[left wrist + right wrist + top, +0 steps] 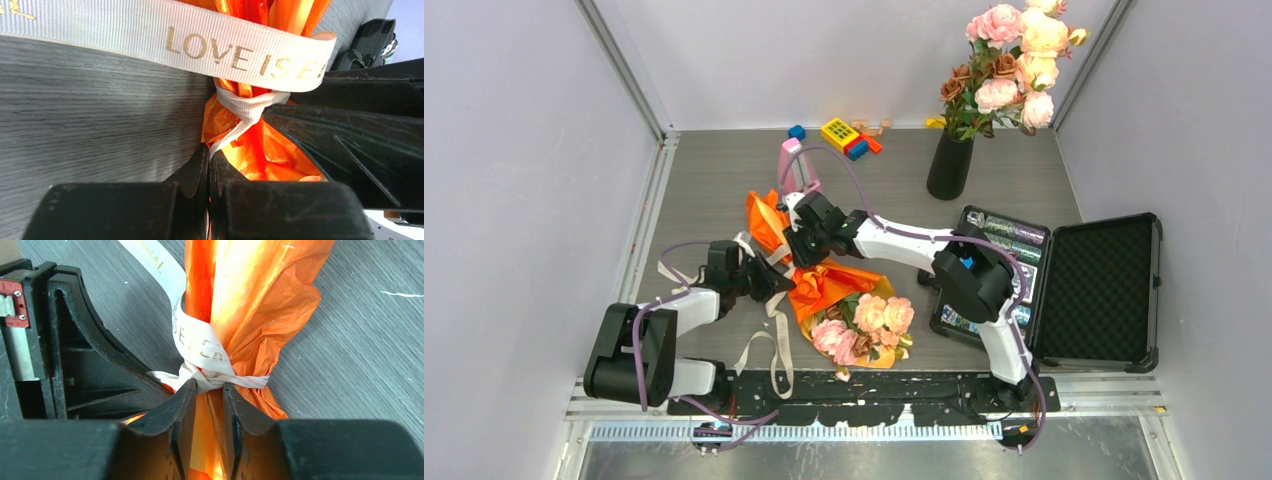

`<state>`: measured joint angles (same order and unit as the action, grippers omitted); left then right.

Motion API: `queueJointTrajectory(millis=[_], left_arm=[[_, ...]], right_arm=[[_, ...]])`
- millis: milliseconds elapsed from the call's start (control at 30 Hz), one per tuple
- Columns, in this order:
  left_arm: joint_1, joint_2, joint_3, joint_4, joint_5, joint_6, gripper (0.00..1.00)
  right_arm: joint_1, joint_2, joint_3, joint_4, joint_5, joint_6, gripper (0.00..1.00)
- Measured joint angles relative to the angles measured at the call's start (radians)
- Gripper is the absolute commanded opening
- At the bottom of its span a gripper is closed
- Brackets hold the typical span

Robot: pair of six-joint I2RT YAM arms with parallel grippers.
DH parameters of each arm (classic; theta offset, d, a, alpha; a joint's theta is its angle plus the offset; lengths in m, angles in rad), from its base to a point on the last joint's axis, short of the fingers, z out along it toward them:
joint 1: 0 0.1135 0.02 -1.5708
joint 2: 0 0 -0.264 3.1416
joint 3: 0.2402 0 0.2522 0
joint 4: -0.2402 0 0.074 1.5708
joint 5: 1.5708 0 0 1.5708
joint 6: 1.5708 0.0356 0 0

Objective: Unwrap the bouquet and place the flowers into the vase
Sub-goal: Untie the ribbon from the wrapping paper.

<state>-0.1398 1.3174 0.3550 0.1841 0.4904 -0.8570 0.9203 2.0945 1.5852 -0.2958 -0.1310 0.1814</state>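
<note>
The bouquet (pixel 844 300) lies on the table, its orange paper (pixel 260 305) tied at the neck by a cream ribbon (pixel 240 52) and its pink and peach flowers (pixel 864 325) pointing toward the near edge. My left gripper (pixel 208 150) is shut on a thin strand of the ribbon just below the knot (pixel 247 105). My right gripper (pixel 209 387) is closing on the ribbon at the knot (pixel 210 377), still slightly open. The two grippers (pixel 776 283) (pixel 802 250) stand close together at the neck. The black vase (pixel 950 165) stands at the back right with roses in it.
A pink metronome (pixel 796 165) stands just behind the bouquet's tail. Toy blocks (pixel 844 135) lie along the back wall. An open black case (pixel 1094 290) sits at the right. Loose ribbon ends (pixel 769 345) trail toward the near edge.
</note>
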Motion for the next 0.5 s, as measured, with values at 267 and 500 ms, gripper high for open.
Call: queueJointTrajectory(millis=[267,500], left_arm=[[0.000,0.000,0.000,0.000,0.000,0.000,0.00],[0.000,0.000,0.000,-0.001,0.000,0.001,0.00]], right_arm=[[0.001,0.010,0.001,0.020,0.017,0.015,0.00],[0.003,0.010,0.009,0.018,0.046,0.017,0.00]])
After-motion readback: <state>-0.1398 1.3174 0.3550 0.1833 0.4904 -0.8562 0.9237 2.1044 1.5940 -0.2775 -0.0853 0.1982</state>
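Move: The ribbon's knot is almost between the right hand's open fingertips, about 1 cm farther forward, 1 cm to the left and 1 cm lower. From that hand, the flower heads lie some 14 cm back and 13 cm right, the wrapping paper's gathered tail about 9 cm forward and 6 cm left, and the pink metronome some 16 cm straight ahead. For the left hand, the knot is about 4 cm ahead, with no sideways offset, and slightly higher. The right fingers, already straddling the ribbon at the knot and about a third open, close all the way on the ribbon where it leaves the knot, while the hand eases barely 1 cm forward with no lasting change in height and almost no turn. The left hand stays quite still, its shut fingers keeping their pinch on the narrow twisted end of ribbon that runs down from the knot. ##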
